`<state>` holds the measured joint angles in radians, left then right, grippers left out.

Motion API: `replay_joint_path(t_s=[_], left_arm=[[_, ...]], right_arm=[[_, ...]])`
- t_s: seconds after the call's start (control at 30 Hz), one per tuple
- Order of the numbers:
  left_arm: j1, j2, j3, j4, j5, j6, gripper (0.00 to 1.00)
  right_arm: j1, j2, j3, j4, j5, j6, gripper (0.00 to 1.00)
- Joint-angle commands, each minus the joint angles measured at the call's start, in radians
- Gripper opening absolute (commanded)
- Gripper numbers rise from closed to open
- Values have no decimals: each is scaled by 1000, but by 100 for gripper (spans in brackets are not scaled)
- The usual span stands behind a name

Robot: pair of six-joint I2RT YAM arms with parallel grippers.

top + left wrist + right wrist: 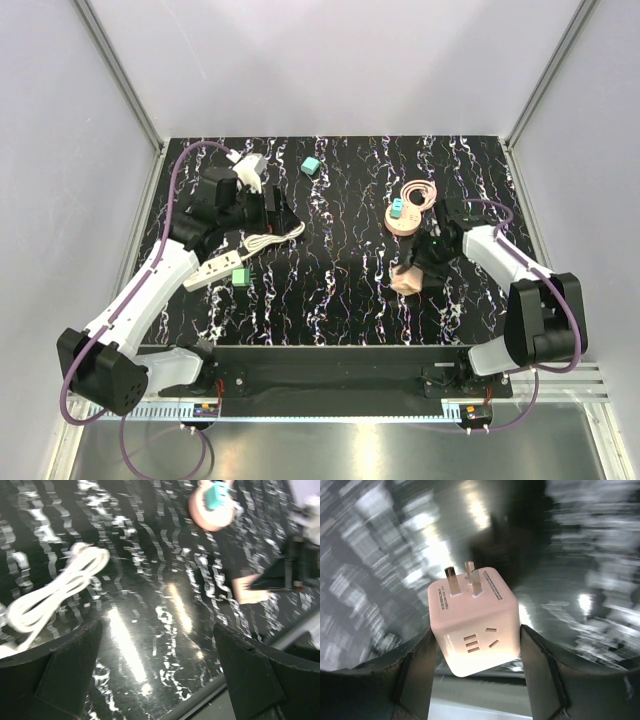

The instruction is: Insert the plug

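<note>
A small teal cube lies alone at the back of the table, away from both grippers. The white power strip (215, 268) lies at the left with a bright green cube (240, 276) beside it. My left gripper (265, 205) (157, 680) hovers open above the coiled white cord (60, 587), holding nothing. My right gripper (425, 262) (475, 680) has both fingers against the sides of a pink cube adapter (472, 620) (407, 278), whose three metal prongs point away from the wrist camera.
A pink round spool (403, 215) (212, 507) with a teal piece on top and a pink cord sits behind the right gripper. Grey walls enclose the table.
</note>
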<state>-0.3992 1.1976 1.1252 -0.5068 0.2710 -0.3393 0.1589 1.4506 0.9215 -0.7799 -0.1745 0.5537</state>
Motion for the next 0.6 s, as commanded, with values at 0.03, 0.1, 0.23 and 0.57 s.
replay_joint_path(t_s=[0.03,0.1,0.23,0.57], left_arm=[[0,-27,-33,144,212,32,95],[-4,-30,-45,168,278,42,94],[-16,-38,-50,214,378,91,91],[-153,-133,-71,254,461,269,96]], right_arm=[[41,-19,45,160,-412,-101,26],[41,-32,77,172,-554,-132,19],[42,-62,116,185,-764,-152,13],[80,-186,-19,586,-1057,185,8]])
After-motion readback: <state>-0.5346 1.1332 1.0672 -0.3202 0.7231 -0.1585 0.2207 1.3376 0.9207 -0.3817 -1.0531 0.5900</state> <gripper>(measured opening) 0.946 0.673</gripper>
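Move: The pink adapter plug is already between the right fingers, low over the table. The open left gripper it is brought to is about 25 cm to the right hand's left, 5 cm farther out and 18 cm higher. The round pink socket stands some 14 cm straight ahead of the right hand. From the left hand the adapter plug lies 25 cm right, 5 cm back and 18 cm down; the white cord is 6 cm ahead, 4 cm left and 22 cm down. The pink adapter plug, still pinched in the right fingers, is swung up and to the left through roughly 19 cm towards the left gripper, the fingers tipping from straight down round to the left by about 50 degrees. The left hand comes to meet it, going right, then back as well and rising, as it turns clockwise with its fingers still wide open. ##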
